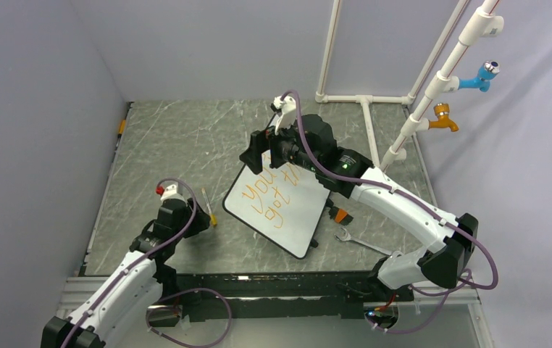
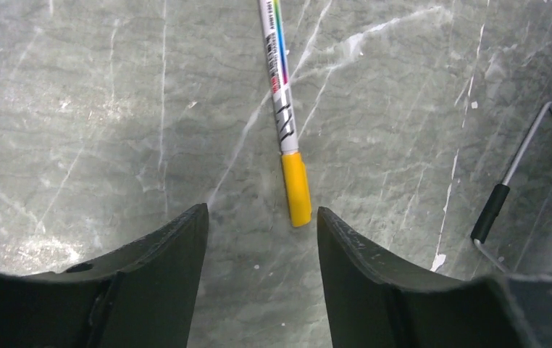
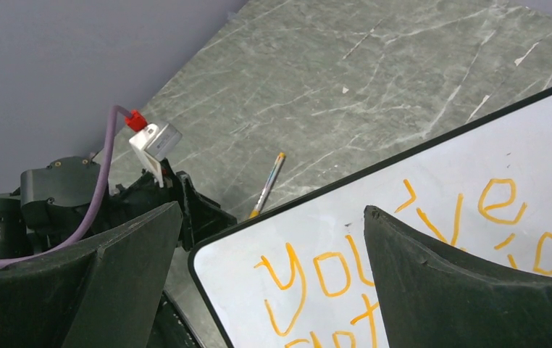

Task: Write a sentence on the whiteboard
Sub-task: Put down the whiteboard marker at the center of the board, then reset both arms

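The whiteboard (image 1: 291,217) lies askew in the middle of the table, its rim black. On it the sentence (image 1: 277,197) stands in orange letters over two lines; "You've" (image 3: 331,272) shows in the right wrist view above the start of a second line. A yellow-capped marker (image 2: 296,190) lies loose on the table to the left of the board (image 3: 309,232). My left gripper (image 2: 262,217) is open just left of the marker's cap, with nothing between its fingers. My right gripper (image 3: 273,210) is open wide above the board's far corner (image 1: 269,159), its fingers apart from the surface.
A wire leg with a black tip (image 2: 492,212) sits right of the marker. A wrench (image 1: 360,241) and a small orange-and-black object (image 1: 340,214) lie right of the board. White pipes with a blue tap (image 1: 482,77) and an orange tap (image 1: 443,119) rise at the back right. Grey walls enclose the table.
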You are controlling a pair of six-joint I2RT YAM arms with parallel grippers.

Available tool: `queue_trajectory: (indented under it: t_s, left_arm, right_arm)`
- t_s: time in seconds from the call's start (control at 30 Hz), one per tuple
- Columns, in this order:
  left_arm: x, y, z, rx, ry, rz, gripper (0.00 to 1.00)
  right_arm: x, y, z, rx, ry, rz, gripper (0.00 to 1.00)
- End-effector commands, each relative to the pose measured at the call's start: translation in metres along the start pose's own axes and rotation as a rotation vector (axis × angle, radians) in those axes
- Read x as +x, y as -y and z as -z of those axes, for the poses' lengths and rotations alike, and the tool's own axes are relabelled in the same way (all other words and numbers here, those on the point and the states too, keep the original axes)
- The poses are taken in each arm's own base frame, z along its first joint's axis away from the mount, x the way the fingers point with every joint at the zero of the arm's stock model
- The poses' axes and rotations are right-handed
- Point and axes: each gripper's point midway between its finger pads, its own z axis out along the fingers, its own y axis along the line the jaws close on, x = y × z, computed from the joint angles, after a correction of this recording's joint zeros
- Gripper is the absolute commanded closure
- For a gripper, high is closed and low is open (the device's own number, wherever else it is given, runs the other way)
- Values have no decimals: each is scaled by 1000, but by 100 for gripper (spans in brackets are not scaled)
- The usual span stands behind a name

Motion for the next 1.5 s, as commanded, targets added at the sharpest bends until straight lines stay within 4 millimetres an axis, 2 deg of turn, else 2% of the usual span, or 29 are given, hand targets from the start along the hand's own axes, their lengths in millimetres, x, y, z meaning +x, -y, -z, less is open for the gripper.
queue_trajectory:
  t_s: [0.0,0.1,0.2,0.33,0.5,0.63,0.77,0.87,1.03,1.13,1.47]
  left_arm:
    - [-14,4,9,-7,41,15,34]
    - [-26,9,19,3,72,11,19]
    - [-52,26,38,55,136,-30,2]
    - [-87,42,64,80,201,-123,1]
    - [-129,41,97,-30,261,-201,1]
    - [-167,55,123,-41,331,-292,1]
    - [-192,63,133,-50,404,-371,1]
    - [-198,60,131,-75,432,-396,1]
    - [-183,48,114,-84,439,-424,1]
    - [-179,48,112,-68,439,-432,0]
    - [-175,53,123,5,489,-455,1]
  right_arm:
    - [-24,-1,12,3,78,19,0]
    - [-24,-1,14,3,76,21,0]
    - [-27,2,15,22,88,25,0]
    - [-31,2,19,20,112,32,0]
    - [-33,2,25,10,150,38,0]
    - [-34,12,34,56,205,15,0]
    - [-30,24,45,104,256,-16,0]
    - [-18,35,50,146,263,-30,0]
    - [-5,51,66,213,281,-59,0]
    - [-1,52,72,216,280,-52,0]
    - [13,50,87,170,302,-34,0]
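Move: The marker already lies loose on the table, its yellow cap close inside the left hand's right fingertip. Its middle is about 6 cm ahead of that hand, 2 cm to the right and 3 cm below. From the left hand, the whiteboard's middle is some 14 cm ahead and 29 cm right. From the raised right hand, the marker is roughly 20 cm left, level fore and aft, 31 cm below, and the board's middle 8 cm ahead, 7 cm right. The marker is left lying as the left fingers open from just over half to fully wide, then the hand climbs about 20 cm away, drifting left and a little forward, tipping its fingers up and raising its left side some 25 degrees. High over the board, the open right hand draws about 10 cm to its right, turning clockwise. ##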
